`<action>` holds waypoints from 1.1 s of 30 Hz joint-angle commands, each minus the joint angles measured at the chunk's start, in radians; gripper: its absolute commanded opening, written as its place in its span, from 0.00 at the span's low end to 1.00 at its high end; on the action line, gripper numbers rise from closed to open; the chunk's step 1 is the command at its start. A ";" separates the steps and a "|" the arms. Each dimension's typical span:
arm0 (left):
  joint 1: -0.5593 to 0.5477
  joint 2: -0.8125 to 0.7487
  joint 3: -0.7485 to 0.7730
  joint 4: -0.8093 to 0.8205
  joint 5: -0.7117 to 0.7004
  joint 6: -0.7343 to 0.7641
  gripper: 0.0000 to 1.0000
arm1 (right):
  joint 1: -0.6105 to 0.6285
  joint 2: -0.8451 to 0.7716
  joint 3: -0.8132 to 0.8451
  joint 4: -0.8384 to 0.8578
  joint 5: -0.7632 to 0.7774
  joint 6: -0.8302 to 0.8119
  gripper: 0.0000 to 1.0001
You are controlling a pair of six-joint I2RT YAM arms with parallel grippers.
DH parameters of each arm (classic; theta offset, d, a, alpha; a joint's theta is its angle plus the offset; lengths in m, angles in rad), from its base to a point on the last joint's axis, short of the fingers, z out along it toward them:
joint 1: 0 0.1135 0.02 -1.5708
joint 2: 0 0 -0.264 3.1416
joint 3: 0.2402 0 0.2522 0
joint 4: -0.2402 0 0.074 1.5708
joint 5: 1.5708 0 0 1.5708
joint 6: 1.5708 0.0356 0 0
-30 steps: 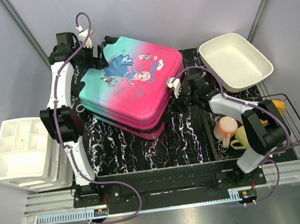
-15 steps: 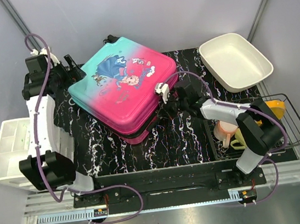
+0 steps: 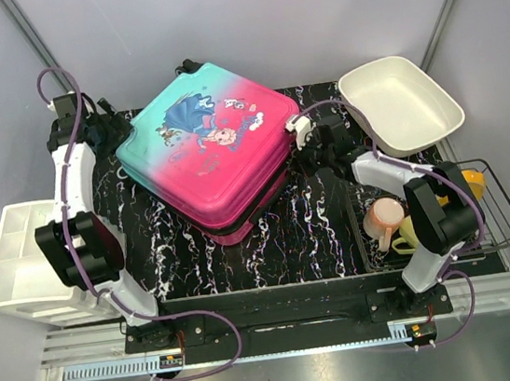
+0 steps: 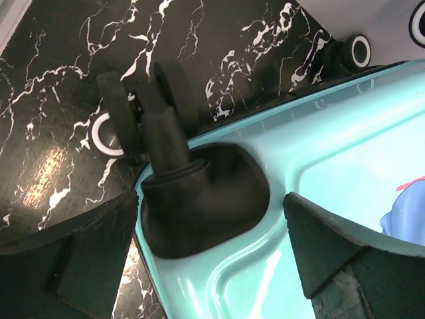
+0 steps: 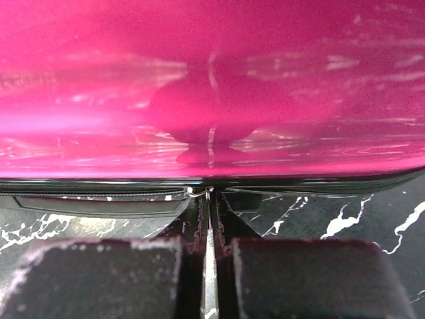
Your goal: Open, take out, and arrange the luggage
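Observation:
The luggage (image 3: 217, 148), a pink-to-teal hard-shell suitcase, lies flat and closed on the black marbled table (image 3: 317, 229). My left gripper (image 3: 108, 135) is at its teal far-left corner. In the left wrist view the left gripper (image 4: 211, 219) stands open, its fingers on either side of the black wheel housing (image 4: 199, 206), with the teal shell (image 4: 345, 153) below. My right gripper (image 3: 300, 145) is at the pink right edge. The right wrist view shows the pink shell (image 5: 212, 86) close up and the right gripper (image 5: 207, 249) shut on a thin metal zipper pull (image 5: 208, 229).
A white oval tub (image 3: 401, 104) stands at the back right. A wire basket (image 3: 498, 215) at the right holds a pink cup (image 3: 383, 219) and a yellow cup (image 3: 413, 231). A white compartment tray (image 3: 29, 262) sits off the table's left side.
The suitcase turned and slid left early in the second. My left gripper swung out from behind it to its left corner. My right gripper moved along the pink edge toward the back right.

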 commanded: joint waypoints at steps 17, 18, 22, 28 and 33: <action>0.004 0.269 0.271 0.032 0.036 0.119 0.79 | -0.205 0.127 0.288 -0.012 -0.126 -0.201 0.00; 0.004 0.277 0.291 0.029 0.053 0.127 0.77 | -0.219 0.140 0.301 -0.009 -0.123 -0.195 0.00; 0.001 0.329 0.336 0.014 0.082 0.150 0.74 | -0.262 0.208 0.395 -0.003 -0.134 -0.213 0.00; -0.011 0.369 0.380 0.014 0.122 0.190 0.73 | -0.320 0.303 0.485 0.019 -0.319 -0.320 0.00; -0.034 0.409 0.413 0.003 0.160 0.225 0.72 | -0.309 0.368 0.544 -0.028 -0.494 -0.380 0.00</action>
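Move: The zipper pull is already pinched at the right fingertips. Its goal, the suitcase's far right corner, lies about 12 cm ahead and 6 cm right; the white basin sits some 13 cm ahead, 33 cm right, and the pink mug 22 cm back, 23 cm right. For the open left hand, the near teal-end wheel lies about 6 cm ahead, 3 cm left and 5 cm below; the far wheel is 20 cm ahead, 22 cm right. The zipper pull, kept pinched in the right hand's shut fingers, is drawn forward and right along the suitcase's pink side towards its far corner, roughly 15 cm with a brief slowing midway. Meanwhile the left hand reaches forward about 8 cm and, late on, sinks some 4 cm to the wheel at the teal corner, its fingers closing partway around the wheel. ##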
